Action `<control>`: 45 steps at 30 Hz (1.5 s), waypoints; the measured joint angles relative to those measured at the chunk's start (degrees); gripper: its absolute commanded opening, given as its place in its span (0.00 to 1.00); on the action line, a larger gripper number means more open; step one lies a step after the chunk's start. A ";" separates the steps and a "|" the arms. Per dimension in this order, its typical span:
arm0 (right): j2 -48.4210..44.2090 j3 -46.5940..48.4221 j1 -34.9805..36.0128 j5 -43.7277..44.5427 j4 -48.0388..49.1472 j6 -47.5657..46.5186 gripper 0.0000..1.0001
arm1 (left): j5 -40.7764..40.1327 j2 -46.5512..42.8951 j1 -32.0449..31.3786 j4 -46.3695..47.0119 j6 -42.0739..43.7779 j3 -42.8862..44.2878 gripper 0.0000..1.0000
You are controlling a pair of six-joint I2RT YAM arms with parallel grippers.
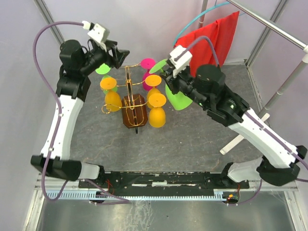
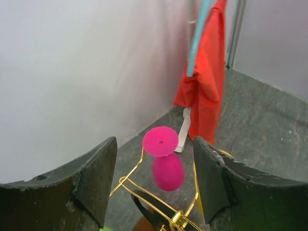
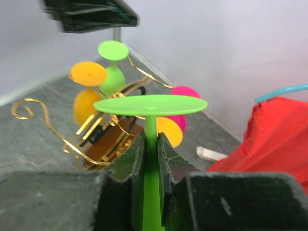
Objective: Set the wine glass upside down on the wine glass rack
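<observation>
A green wine glass (image 1: 177, 97) is in my right gripper (image 1: 168, 77), just right of the wine glass rack (image 1: 134, 113). In the right wrist view the gripper (image 3: 151, 140) is shut on the glass's stem (image 3: 151, 126), with the round foot (image 3: 150, 105) past the fingertips, towards the rack's gold wire arms (image 3: 53, 126). My left gripper (image 1: 120, 57) hangs open above the rack's back left, with nothing in it. In the left wrist view it (image 2: 155, 144) frames a pink glass (image 2: 168, 171) hanging upside down further off.
Several glasses hang upside down on the rack: a green one (image 3: 112, 77), orange ones (image 1: 113, 101) (image 1: 157, 116) and the pink one (image 1: 147, 64). A red cloth (image 1: 219, 36) hangs at the back right beside a metal frame pole (image 1: 284, 86). A white stick (image 1: 234, 143) lies by the right arm.
</observation>
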 measured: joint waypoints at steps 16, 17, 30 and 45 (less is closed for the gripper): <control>-3.72 -38.91 7.96 -11.76 51.58 9.66 0.01 | -2.56 6.23 16.02 2.86 -13.49 0.31 0.75; -2.54 -39.58 8.85 -11.74 54.69 9.92 0.01 | -2.82 5.46 16.31 2.93 -13.49 -0.28 0.75; 4.63 -46.88 17.77 -0.94 82.09 8.87 0.01 | -3.58 4.02 17.31 5.49 -14.67 -5.44 0.75; 25.46 -44.81 23.58 13.49 101.00 -4.02 0.01 | -4.07 0.33 17.31 8.07 -16.90 -9.73 0.75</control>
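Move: The right hand already holds the green wine glass upside down by its stem. The rack's free near-left hook lies about 24 cm to its left, 4 cm nearer and 15 cm lower. The left orange glass hangs some 9 cm beyond that hook and 1 cm to its right; the near orange glass hangs about 4 cm left of the right hand, level with it in reach, 20 cm down. From the left hand the hook is roughly 9 cm back, 8 cm left and 20 cm down. Still pinching the green glass's stem, the right hand carries it left and down, some 18 cm left and 17 cm lower, and 8 cm back, across the rack's near side to just short of the free near-left hook. Its fingers tip upward by about 25 degrees. The empty left hand swings left and somewhat forward, a little lower, fingers staying open. ##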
